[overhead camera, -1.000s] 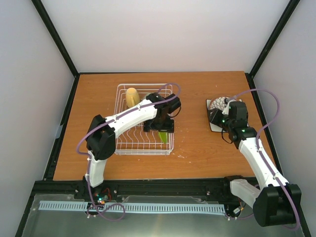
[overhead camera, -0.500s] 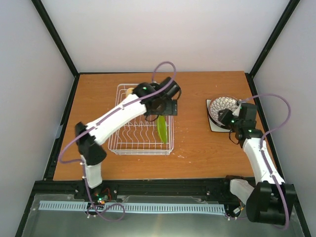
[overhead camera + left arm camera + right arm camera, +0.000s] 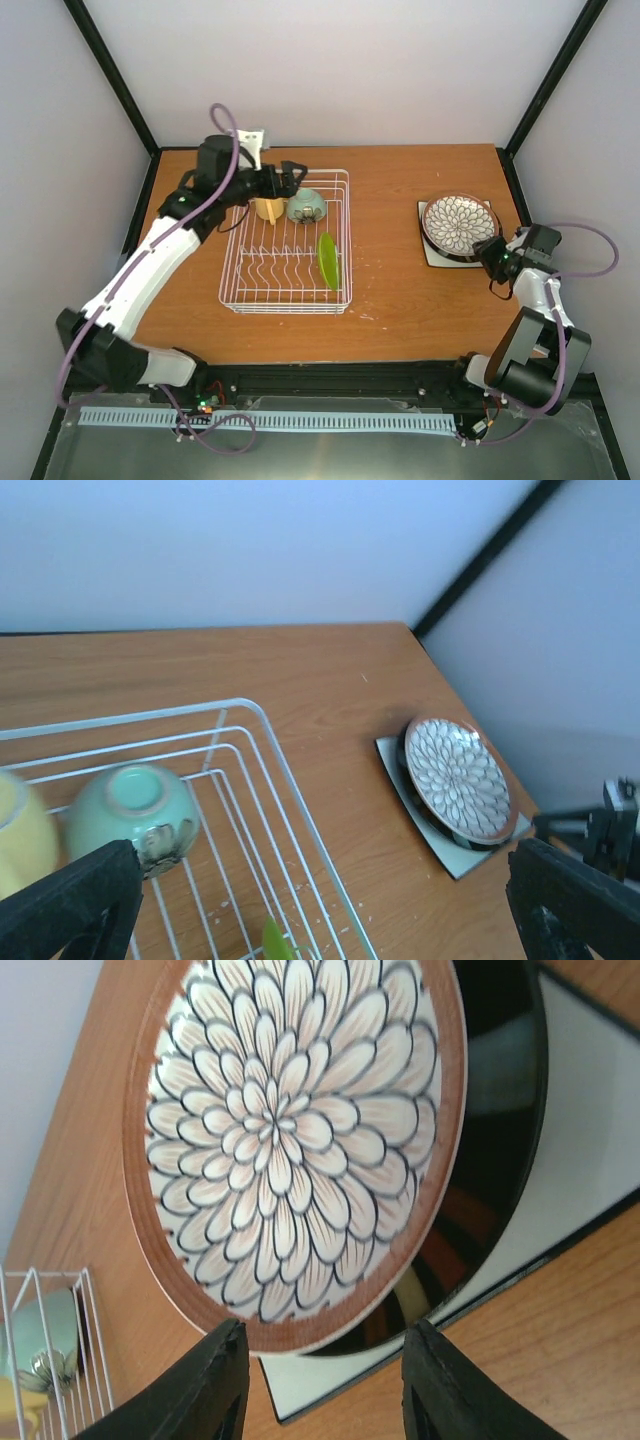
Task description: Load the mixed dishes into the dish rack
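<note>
The dish rack (image 3: 240,290) holds a yellow cup (image 3: 268,208), a pale mint bowl (image 3: 306,205) and a lime-green plate (image 3: 328,260) standing on edge. My left gripper (image 3: 293,176) hovers open and empty over the rack's far edge. In its wrist view the left gripper (image 3: 320,920) looks down on the bowl (image 3: 130,805) and the rack (image 3: 275,770). At the right, the petal-patterned plate (image 3: 457,225) lies on a dark-rimmed plate (image 3: 490,1160) on the square white plate (image 3: 438,258). My right gripper (image 3: 490,254) is open just beside the stack, the right gripper (image 3: 325,1385) facing the petal plate's (image 3: 290,1140) rim.
Black frame posts and white walls close in the table (image 3: 400,300) at the back and sides. The plate stack sits near the table's right edge. Small crumbs lie on the wood by the rack's right side.
My left arm has swung back out of the rack to the far left, leaving the green plate standing and uncovering the bowl. My right gripper has drawn back to the right of the stack.
</note>
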You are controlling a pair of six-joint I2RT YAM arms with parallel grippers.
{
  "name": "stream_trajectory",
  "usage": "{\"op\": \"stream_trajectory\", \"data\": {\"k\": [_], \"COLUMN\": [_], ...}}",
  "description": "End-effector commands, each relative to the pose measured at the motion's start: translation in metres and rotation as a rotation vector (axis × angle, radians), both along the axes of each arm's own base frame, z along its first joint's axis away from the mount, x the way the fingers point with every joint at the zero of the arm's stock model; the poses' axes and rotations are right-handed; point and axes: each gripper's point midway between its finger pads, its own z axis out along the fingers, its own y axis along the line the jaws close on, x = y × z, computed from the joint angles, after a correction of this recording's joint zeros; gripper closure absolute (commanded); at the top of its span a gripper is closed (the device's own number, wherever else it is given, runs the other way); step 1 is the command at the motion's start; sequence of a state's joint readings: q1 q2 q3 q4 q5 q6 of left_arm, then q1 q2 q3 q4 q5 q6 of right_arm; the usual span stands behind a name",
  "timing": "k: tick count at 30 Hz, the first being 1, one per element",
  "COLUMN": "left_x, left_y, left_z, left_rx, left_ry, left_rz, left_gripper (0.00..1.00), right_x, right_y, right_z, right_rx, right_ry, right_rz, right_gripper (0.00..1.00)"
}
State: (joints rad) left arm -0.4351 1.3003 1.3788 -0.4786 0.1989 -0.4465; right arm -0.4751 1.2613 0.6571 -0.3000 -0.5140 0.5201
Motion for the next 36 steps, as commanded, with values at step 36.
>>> {"op": "stream_trajectory", "data": {"k": [36], "left_x": [0.042], "left_y": [-0.02], "left_z": [-0.034], "left_rx": [0.022], "left_ry": [-0.06], "left_rz": [-0.22], "left_gripper": [0.0], "right_x": [0.039], "right_y": [-0.048], "right_z": [-0.021], "right_rx": [-0.015], "right_ry": [0.121], "right_rz": [-0.127], "right_gripper": [0.56]}}
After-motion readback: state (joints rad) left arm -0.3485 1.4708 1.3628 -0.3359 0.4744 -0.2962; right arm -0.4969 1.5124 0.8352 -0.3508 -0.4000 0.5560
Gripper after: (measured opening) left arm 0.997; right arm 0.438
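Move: Just short of the dish stack hovers the half-open right hand, empty: the patterned plate on top has its middle about 10 cm ahead, 3 cm left and 5 cm below. The black plate under it sits some 9 cm ahead, 2 cm left and 7 cm down, the white tray about 9 cm ahead, 2 cm left and 8 cm down. From the left hand, high over the rack, the patterned plate is roughly 9 cm ahead, 34 cm right and 30 cm lower. Shifting about 4 cm right and a little forward, the right hand first rises some 3 cm, then sinks about 5.5 cm towards the near right rims of the stacked plates, tipping its fingers roughly 10 degrees further down and keeping them half open; no contact can be seen. The empty left hand, still wide open, ends about 4 cm lower and 3.5 cm farther forward above the rack, a bit to the right and turned some 15 degrees clockwise. ##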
